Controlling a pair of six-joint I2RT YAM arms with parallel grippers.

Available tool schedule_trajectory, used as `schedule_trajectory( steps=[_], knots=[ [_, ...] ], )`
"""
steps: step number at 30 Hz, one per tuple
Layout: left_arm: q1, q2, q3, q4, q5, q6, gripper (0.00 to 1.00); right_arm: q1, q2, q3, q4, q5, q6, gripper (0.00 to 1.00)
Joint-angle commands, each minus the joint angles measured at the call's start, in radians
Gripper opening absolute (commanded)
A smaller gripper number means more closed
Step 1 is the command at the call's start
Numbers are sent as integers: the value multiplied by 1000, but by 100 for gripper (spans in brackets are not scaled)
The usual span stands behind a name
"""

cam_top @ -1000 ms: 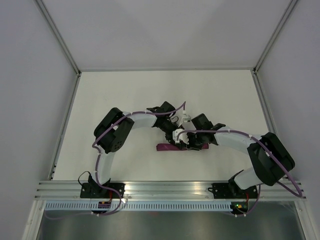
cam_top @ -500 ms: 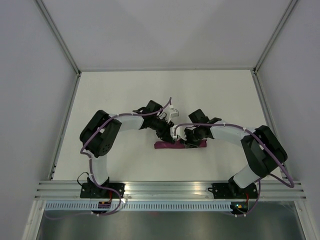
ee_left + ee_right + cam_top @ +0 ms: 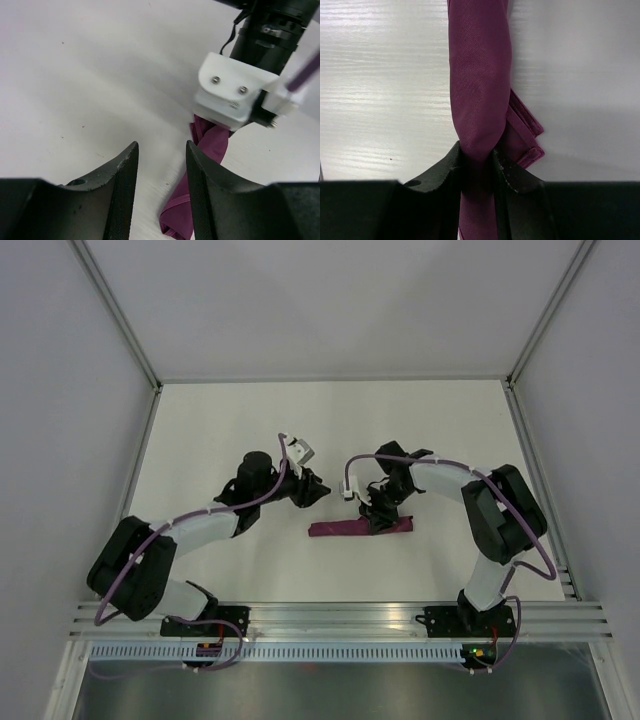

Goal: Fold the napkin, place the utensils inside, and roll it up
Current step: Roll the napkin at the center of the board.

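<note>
The napkin [image 3: 345, 529] lies as a tight plum-purple roll on the white table, running left to right. My right gripper [image 3: 381, 519] is shut on the napkin near its right part. In the right wrist view the roll [image 3: 480, 75] runs up from between the closed fingers [image 3: 520, 177], with a loose hemmed corner [image 3: 527, 135] sticking out to the right. My left gripper [image 3: 318, 491] hangs open, up and left of the roll, touching nothing. The left wrist view shows the napkin running from beyond its fingers down into the gap between them, with some bare table beside it. The utensils are hidden.
The white table [image 3: 220, 420] is bounded by a metal frame and pale walls on three sides. The right arm's white wrist housing [image 3: 232, 95] sits just above the roll in the left wrist view. The arm bases stand on a rail [image 3: 330, 618] at the near edge.
My left arm has drawn back to the left, off the napkin roll, and its jaws have widened. My right gripper stays closed on the roll.
</note>
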Motion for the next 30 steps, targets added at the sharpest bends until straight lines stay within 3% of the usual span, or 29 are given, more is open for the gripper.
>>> schedule_trajectory(
  steps=[1, 5, 10, 18, 30],
  knots=[
    [-11, -103, -111, 274, -128, -85, 48, -26, 155, -4, -222, 53, -73, 10],
    [-36, -165, -235, 393, -185, -99, 50, -58, 257, 104, -302, 38, -93, 10],
    [-169, -184, -248, 341, -286, 0, 50, -81, 339, 196, -365, 38, -85, 10],
    [-365, -56, -139, 163, -390, 223, 50, -88, 399, 263, -400, 39, -70, 10],
    [-520, 145, 70, -87, -378, 436, 51, -105, 431, 311, -400, 39, -42, 10]
  ],
)
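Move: Half open and holding nothing, the left hand has the middle of the rolled napkin about 7 cm back, 9 cm to its right and 12 cm below; the roll's left end is some 7 cm back and 4 cm to the left of that hand. The right hand already pinches the roll on the table, its middle level with the fingers and some 4 cm to their left. A loose napkin corner sticks out about 3 cm ahead and 2 cm left of the right fingers. Rolling the pinched napkin, the right hand turns some 35 degrees about the left-right axis, fingertips swinging towards the base, and partway through starts drawing back about 4 cm and 2 cm right, grip kept at table height. The left hand, after a small leftward and upward start, sweeps back and right about 9 cm each and sinks some 5 cm towards the roll, fingers half open and not touching. ##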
